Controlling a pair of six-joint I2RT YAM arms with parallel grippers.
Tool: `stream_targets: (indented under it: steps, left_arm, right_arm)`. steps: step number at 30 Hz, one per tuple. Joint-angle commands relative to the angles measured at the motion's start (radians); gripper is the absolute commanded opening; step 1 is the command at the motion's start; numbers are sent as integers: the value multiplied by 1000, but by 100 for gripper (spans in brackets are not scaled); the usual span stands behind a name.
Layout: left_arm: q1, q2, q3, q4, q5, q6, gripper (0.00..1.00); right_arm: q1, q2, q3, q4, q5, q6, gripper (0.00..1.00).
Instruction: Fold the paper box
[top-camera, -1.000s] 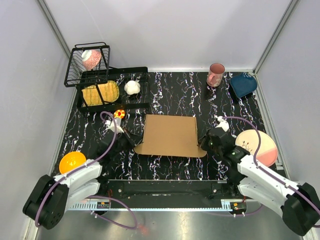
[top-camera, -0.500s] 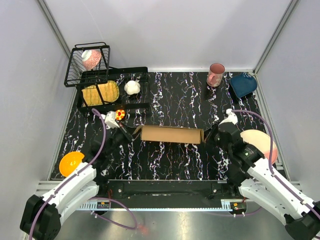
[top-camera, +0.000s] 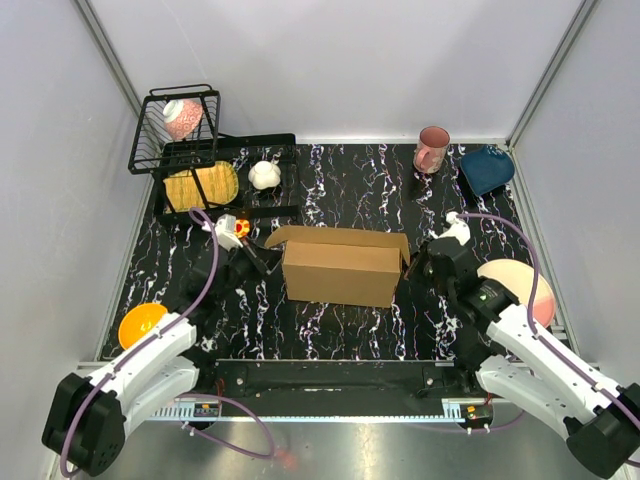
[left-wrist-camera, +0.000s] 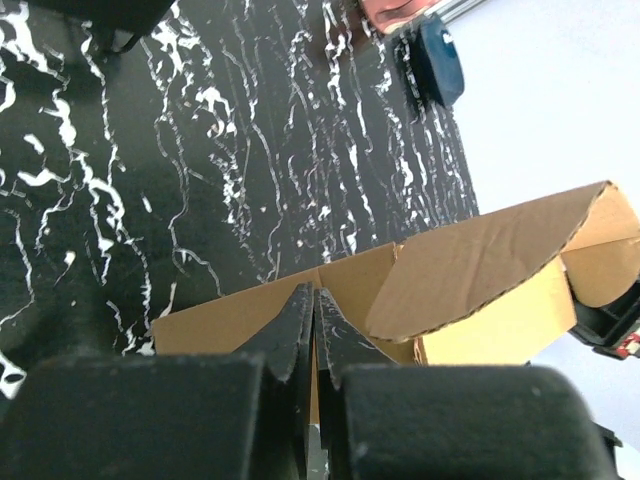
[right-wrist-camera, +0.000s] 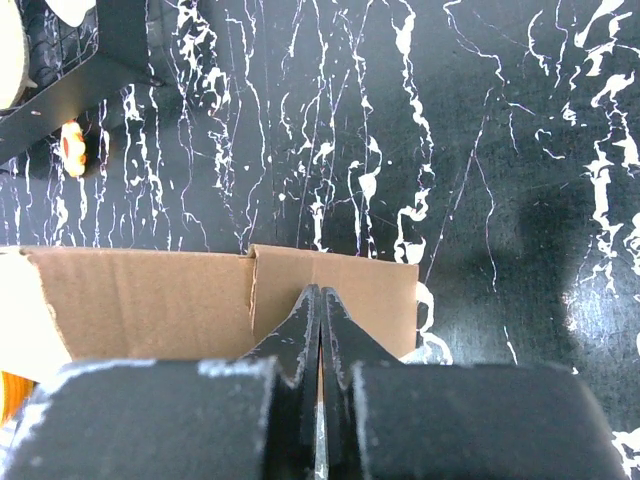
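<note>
The paper box (top-camera: 338, 268) is plain brown cardboard, standing up as an open sleeve in the middle of the black marbled table (top-camera: 350, 190). A top flap sticks out at each end. My left gripper (top-camera: 266, 262) is at its left end, shut on a thin cardboard edge. In the left wrist view the fingertips (left-wrist-camera: 305, 300) pinch that edge of the paper box (left-wrist-camera: 480, 260), with a curved flap above. My right gripper (top-camera: 409, 266) is at the right end, also shut on cardboard. The right wrist view shows its fingertips (right-wrist-camera: 312, 300) clamped on a panel of the paper box (right-wrist-camera: 150, 300).
A black wire rack (top-camera: 215, 182) with a basket, a yellow item and a white item stands at the back left. A small orange toy (top-camera: 240, 228) lies near the left gripper. An orange bowl (top-camera: 140, 322) sits front left. A pink mug (top-camera: 432, 150), a blue dish (top-camera: 487, 168) and a pink plate (top-camera: 522, 290) are on the right.
The cardboard lay flat a second ago; it has been swung upright and opened into a standing sleeve. Both grippers moved up with it, still clamped.
</note>
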Motion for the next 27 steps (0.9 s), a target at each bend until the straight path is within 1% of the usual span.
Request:
stream_targets:
  steps: [1, 6, 7, 11, 12, 14, 16, 17, 18, 19, 21, 22, 23, 24, 25, 26, 27]
  left_arm:
    - [-22, -30, -28, 47, 64, 9, 3]
    - [-22, -107, -36, -51, -3, 54, 8]
    - [-22, -122, -31, -92, -17, 60, 9]
    - [-21, -202, 9, -215, -106, 90, 16]
    - [-21, -210, 20, -239, -121, 104, 21]
    - [-21, -225, 52, -319, -161, 116, 26]
    - [-21, -233, 73, -390, -193, 126, 33]
    - [-21, -239, 95, -413, -222, 129, 35]
    - [-21, -243, 105, -466, -239, 133, 39]
    - [-21, -244, 119, -493, -259, 135, 41]
    - [-21, -256, 151, -569, -314, 137, 46]
    - [-19, -260, 164, -600, -339, 135, 51]
    - [-21, -274, 190, -629, -395, 133, 56]
    - [-21, -283, 202, -692, -428, 126, 60]
    - [-21, -294, 216, -721, -465, 121, 67]
    - [-21, -320, 240, -744, -523, 121, 70]
    - [-19, -332, 253, -769, -548, 133, 73]
  right_arm:
    - [13, -23, -22, 67, -36, -3, 0]
    - [13, -69, -11, 20, 7, -38, 6]
    - [13, -75, -5, -2, 13, -43, 8]
    - [15, -86, 39, -86, 62, -75, 13]
    - [15, -88, 61, -130, 75, -80, 14]
    - [15, -92, 85, -181, 108, -81, 16]
    - [13, -91, 140, -281, 137, -78, 18]
    - [15, -83, 165, -319, 176, -77, 22]
    - [15, -78, 212, -394, 199, -77, 24]
    - [15, -75, 235, -427, 219, -81, 26]
    - [15, -80, 298, -497, 272, -92, 32]
    - [15, -83, 321, -517, 289, -100, 35]
    - [15, -94, 344, -530, 326, -107, 37]
    - [15, -101, 382, -530, 337, -116, 43]
    - [15, -114, 392, -507, 337, -158, 47]
    - [15, -149, 394, -469, 299, -194, 50]
    - [15, -169, 380, -365, 256, -239, 58]
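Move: The box stands on edge between my hands, its middle some 14 cm to the right of my left hand, about 1 cm ahead and 7 cm lower. From my right hand it lies roughly 13 cm left, 1 cm ahead and 7 cm down. The flower ornament sits some 10 cm left, 15 cm ahead and 15 cm below my left hand; the round plate is about 28 cm right of my right hand, level with it and 15 cm down. I let go of the box from both ends, drawing my closed fingertips off its end walls. My left hand first eases back about 2 cm, then swings left some 8 cm, rolling and turning counter-clockwise as its fingers open wide. My right hand leaves to the right and then climbs, about 8 cm up and 7 cm out, slightly back, its fingers opening about halfway. ##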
